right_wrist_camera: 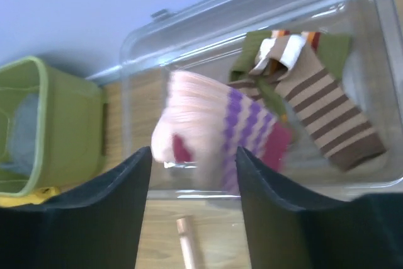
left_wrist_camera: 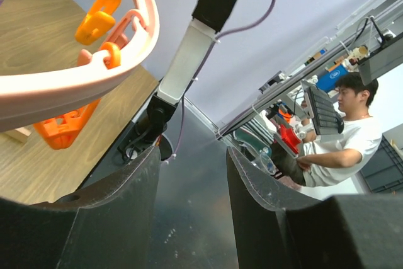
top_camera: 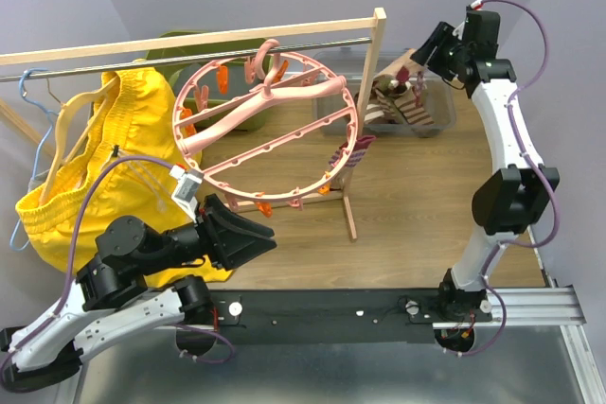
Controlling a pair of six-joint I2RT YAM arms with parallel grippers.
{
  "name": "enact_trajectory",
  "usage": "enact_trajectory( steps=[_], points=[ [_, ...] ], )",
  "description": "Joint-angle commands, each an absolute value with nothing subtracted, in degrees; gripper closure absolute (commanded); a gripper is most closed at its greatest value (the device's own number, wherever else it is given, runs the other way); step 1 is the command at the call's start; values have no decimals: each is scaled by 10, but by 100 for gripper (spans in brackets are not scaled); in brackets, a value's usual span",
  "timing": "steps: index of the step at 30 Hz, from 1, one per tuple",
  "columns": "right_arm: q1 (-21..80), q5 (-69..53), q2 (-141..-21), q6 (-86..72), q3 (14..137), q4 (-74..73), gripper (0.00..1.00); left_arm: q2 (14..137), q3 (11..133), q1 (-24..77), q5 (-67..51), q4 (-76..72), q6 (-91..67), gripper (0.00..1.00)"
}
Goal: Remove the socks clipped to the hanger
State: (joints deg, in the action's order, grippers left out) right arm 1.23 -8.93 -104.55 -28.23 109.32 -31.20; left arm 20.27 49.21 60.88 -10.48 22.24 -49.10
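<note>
The pink round hanger (top_camera: 284, 144) hangs from the rail with orange clips (top_camera: 264, 206) on its rim. One purple-striped sock (top_camera: 343, 154) is still clipped at its right edge. My left gripper (top_camera: 269, 241) is open just below the ring; in its wrist view the left gripper (left_wrist_camera: 192, 155) holds nothing, with the hanger (left_wrist_camera: 63, 86) and its clips (left_wrist_camera: 99, 18) up left. My right gripper (top_camera: 423, 56) is open over the clear bin (top_camera: 445, 126). In the right wrist view the right gripper (right_wrist_camera: 194, 155) is empty, and a blurred pink sock with purple stripes (right_wrist_camera: 214, 124) lies beyond the fingertips, beside a brown-striped sock (right_wrist_camera: 327, 114) and an olive one (right_wrist_camera: 255, 48).
Yellow shorts (top_camera: 104, 167) and a light-blue wire hanger (top_camera: 33, 130) hang at the left of the wooden rack (top_camera: 365, 111). A green bin (right_wrist_camera: 50, 130) stands beside the clear bin (right_wrist_camera: 145, 42). A person (left_wrist_camera: 349, 137) sits in the background.
</note>
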Motion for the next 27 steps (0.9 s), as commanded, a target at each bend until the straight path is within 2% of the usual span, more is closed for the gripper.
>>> enact_trajectory(
  steps=[1,3,4,7,15,20,27],
  points=[
    [9,-121,-1083,-229,1117,-425,22,191,503,610,-84,236,-487,45],
    [9,-140,-1025,-229,1048,-383,14,190,497,610,-85,229,-488,45],
    [8,-140,-1003,-227,984,-371,14,192,495,610,-88,227,-487,45],
    [10,-156,-909,-222,898,-352,13,199,488,611,-99,215,-486,45],
    [28,-330,-669,-209,629,-309,12,211,475,610,-126,197,-481,46],
    [55,-488,-583,-195,548,-238,12,193,455,610,-125,183,-494,46],
    [120,-512,-590,-180,578,-189,12,182,446,610,-121,178,-508,47]
  ],
)
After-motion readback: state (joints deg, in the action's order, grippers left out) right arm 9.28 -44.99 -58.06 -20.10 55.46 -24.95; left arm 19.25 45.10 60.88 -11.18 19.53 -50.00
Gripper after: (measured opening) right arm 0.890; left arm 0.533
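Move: The sock still clipped to the hanger's right rim hangs about 23 cm back from the right hand, 17 cm to its left and some 7 cm lower. The hanger's middle is roughly 15 cm back and 38 cm left, at about hand height; the clear bin's middle is 5 cm back, 5 cm left and some 23 cm below. From the left hand that clipped sock is about 20 cm ahead, 19 cm right and 10 cm lower. Opening wider, the right hand dips, sweeps about 28 cm back and left, turning counter-clockwise towards the clipped sock. ##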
